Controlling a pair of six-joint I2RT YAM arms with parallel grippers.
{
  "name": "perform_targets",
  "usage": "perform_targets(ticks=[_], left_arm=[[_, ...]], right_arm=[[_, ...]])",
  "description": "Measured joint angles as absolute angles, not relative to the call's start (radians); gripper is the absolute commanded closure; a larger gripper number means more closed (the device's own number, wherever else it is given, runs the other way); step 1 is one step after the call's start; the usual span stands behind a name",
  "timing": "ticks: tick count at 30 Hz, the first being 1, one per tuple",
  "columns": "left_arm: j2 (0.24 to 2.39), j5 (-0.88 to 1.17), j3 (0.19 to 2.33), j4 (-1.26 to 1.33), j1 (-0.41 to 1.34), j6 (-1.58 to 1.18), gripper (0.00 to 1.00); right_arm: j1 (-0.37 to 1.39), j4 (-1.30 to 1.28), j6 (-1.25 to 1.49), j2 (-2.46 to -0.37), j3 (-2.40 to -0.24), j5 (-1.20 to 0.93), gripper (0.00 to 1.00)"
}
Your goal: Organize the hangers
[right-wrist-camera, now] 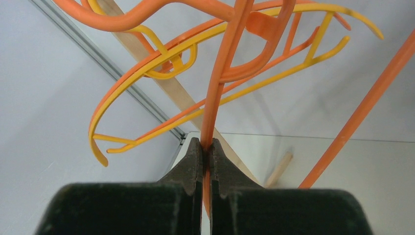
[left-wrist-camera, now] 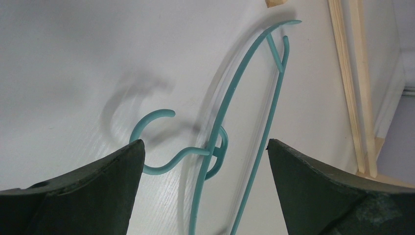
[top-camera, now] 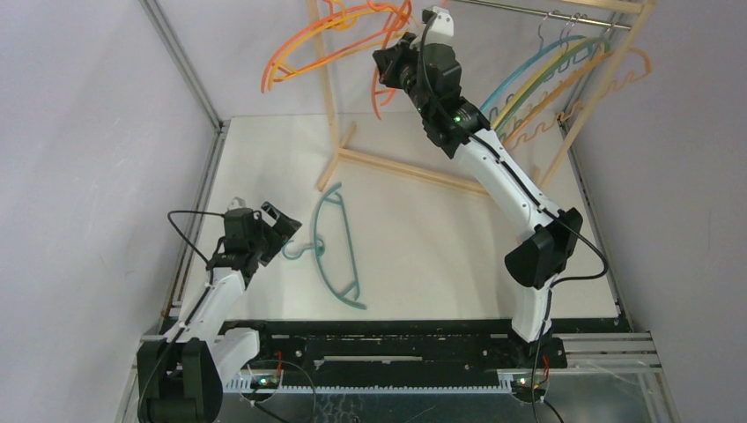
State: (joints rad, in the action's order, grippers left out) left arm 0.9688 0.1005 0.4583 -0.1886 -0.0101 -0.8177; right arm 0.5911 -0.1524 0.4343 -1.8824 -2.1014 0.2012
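One teal hanger lies flat on the white table, hook toward the left arm. My left gripper hovers over that hook, open; in the left wrist view the teal hanger runs between the wide-apart fingers of the left gripper, untouched. High at the rack, my right gripper is shut on the thin bar of an orange hanger, pinched at the tips of the right gripper. Orange and yellow hangers dangle beside it. Teal, yellow and orange hangers hang on the rod at the right.
The pale wooden rack frame stands at the back of the table, its base bar lying across the tabletop and its metal rod along the top. Grey walls close in both sides.
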Motion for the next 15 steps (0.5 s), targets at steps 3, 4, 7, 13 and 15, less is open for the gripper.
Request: perform_targets(ticks=[3,4,7,13,15], left_arm=[[0.969,0.101,0.465,-0.194,-0.011,-0.797,0.01],[0.971,0.099,0.474,-0.202,-0.014,-0.787,0.01],[0.986,0.09,0.524,-0.227,-0.026,-0.756,0.01],[1.043,0.07,0.707,-0.268,-0.063,-0.679,0.01],[1.068,0.063,0.774,-0.272,-0.065,-0.654,0.0]], right_arm=[[0.591,-0.155,0.441,-1.887,-2.104,0.195,1.0],[0.591,-0.155,0.444,-1.887,-2.104,0.192,1.0],[0.591,-0.148,0.452,-1.876,-2.08,0.178,1.0],[0.591,-0.147,0.465,-1.814,-1.936,0.162,1.0],[0.591,-0.149,0.471,-1.806,-1.916,0.154,1.0]])
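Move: The right hand already holds a plain orange hanger at the rack; the rail it is going onto lies some 12 cm above and about 7 cm ahead. Two hung hangers, yellow and orange, are roughly 7 cm to its left and 8 cm farther out; the coloured hung hangers are about 28 cm to its right, 2 cm farther out. For the empty left hand, that held hanger is about 25 cm right, 21 cm ahead and 36 cm higher, the teal hanger 12 cm right, 3 cm back and 10 cm below. Keeping its shut fingers on the orange hanger's shoulder, the right hand sinks about 4.5 cm, drawing back slightly and tipping its fingers a little down, to bring the hook down at the rail. Meanwhile the open, empty left hand sets off upward, speeding up as it goes, rising nearly 9 cm while reaching forward about 5 cm and drifting left, away from the teal hanger and towards the rack, its fingers lifting and its left side rolling up by some 10 degrees. ##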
